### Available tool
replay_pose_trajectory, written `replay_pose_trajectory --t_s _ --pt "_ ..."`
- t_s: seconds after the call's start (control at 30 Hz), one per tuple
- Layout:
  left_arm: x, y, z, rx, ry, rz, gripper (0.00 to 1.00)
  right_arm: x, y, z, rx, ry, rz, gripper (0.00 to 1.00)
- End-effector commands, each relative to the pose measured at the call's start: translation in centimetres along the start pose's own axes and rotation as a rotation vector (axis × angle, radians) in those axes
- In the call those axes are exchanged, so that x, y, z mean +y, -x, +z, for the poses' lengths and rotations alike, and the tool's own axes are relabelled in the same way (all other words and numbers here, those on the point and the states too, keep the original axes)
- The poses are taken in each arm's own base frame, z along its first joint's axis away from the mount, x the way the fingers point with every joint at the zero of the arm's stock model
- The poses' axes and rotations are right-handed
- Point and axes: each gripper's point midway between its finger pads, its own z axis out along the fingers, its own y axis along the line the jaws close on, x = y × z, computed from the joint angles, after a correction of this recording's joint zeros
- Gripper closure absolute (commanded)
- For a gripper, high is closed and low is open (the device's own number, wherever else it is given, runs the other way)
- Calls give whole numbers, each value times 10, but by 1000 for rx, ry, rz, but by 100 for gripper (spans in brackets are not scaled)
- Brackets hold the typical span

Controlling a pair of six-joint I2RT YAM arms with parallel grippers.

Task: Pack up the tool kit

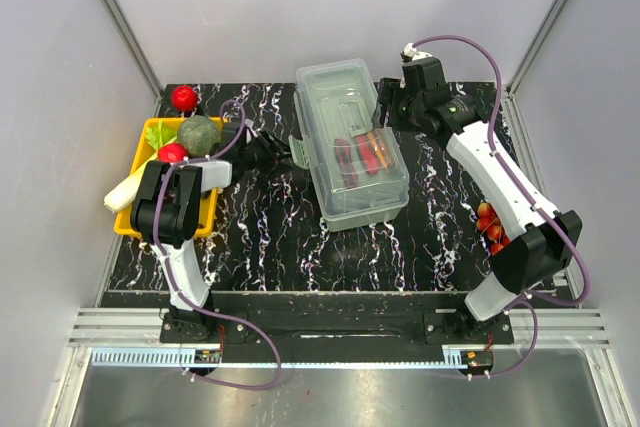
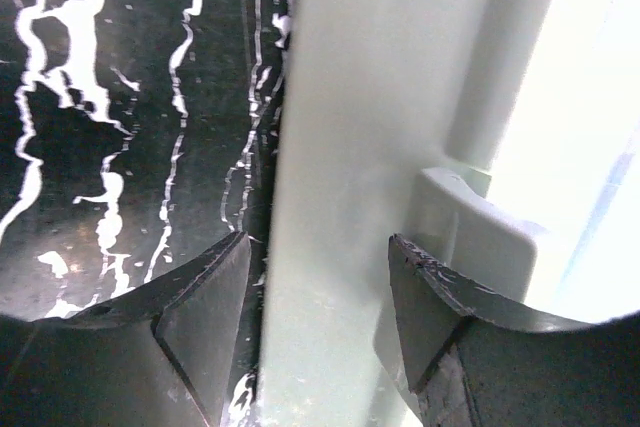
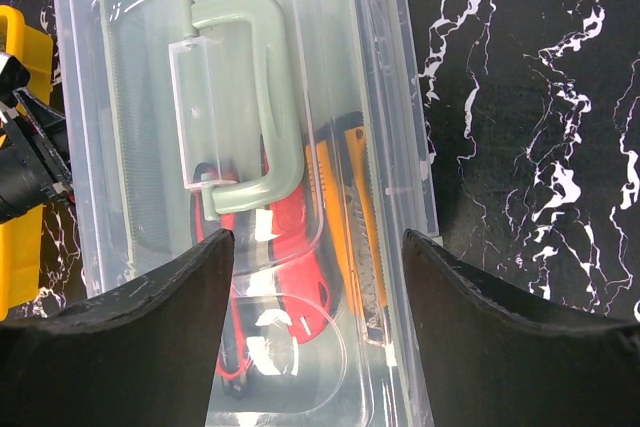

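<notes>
The clear plastic tool box point(image 1: 350, 142) lies mid-table with its lid down. Through the lid I see red pliers point(image 3: 290, 282), an orange utility knife point(image 3: 355, 217) and the pale green carry handle point(image 3: 250, 112). My left gripper point(image 1: 278, 154) is at the box's left side. In the left wrist view it point(image 2: 318, 242) is open, its right finger at the pale green side latch point(image 2: 335, 177). My right gripper point(image 1: 383, 112) hovers open over the box's far right part. In the right wrist view it point(image 3: 318, 237) spans the lid above the tools, holding nothing.
A yellow tray point(image 1: 135, 222) at the left holds a green vegetable point(image 1: 200, 134), a tomato point(image 1: 172, 152) and a white radish point(image 1: 125, 189). A red fruit point(image 1: 184, 97) sits at the far left corner. Small red tomatoes point(image 1: 490, 227) lie by the right arm.
</notes>
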Motion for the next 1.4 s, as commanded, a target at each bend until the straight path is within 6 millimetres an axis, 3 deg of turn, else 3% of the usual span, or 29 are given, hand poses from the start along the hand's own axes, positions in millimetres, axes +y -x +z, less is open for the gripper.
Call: replay_pose_trajectory --t_s 0.0,0.37,0.53,0.67,0.83,1.17,1.37 --pt "-38 3 -9 -2 -174 2 38 9 5 2 -19 32 14 27" --pt "-50 1 -15 -19 -263 -50 38 8 2 5 -9 25 15 27" --pt "-59 3 -20 -47 -367 -168 38 9 2 4 -9 27 20 28" --pt "-79 4 -31 -66 -508 -303 38 9 1 4 -6 31 23 28" --pt "-99 -1 -27 -38 -601 -342 39 10 2 3 -7 33 23 28" --pt "-97 -6 -32 -51 -684 -371 42 11 1 2 -4 35 27 29" --pt "-69 -15 -14 -61 -486 -292 42 10 3 1 -9 36 27 29"
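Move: The tool box's open latch, already tipped up against a finger of the left hand, lies about 3 cm to that hand's right, level with it ahead and back, and some 2 cm higher. The box's middle is roughly 13 cm right and 3 cm farther out. The yellow crate is about 23 cm left and 4 cm back, a little lower. From the right hand the latch is some 18 cm left, 2 cm ahead and 17 cm below. The latch is pushed up and over towards the lid's rim by the left hand's finger, which stays on it. That hand first rolls almost in place, then rises about 4 cm while shifting some 2.5 cm right towards the box, its left side sinking about 35 degrees in all. The fingers stay a bit over half open. ##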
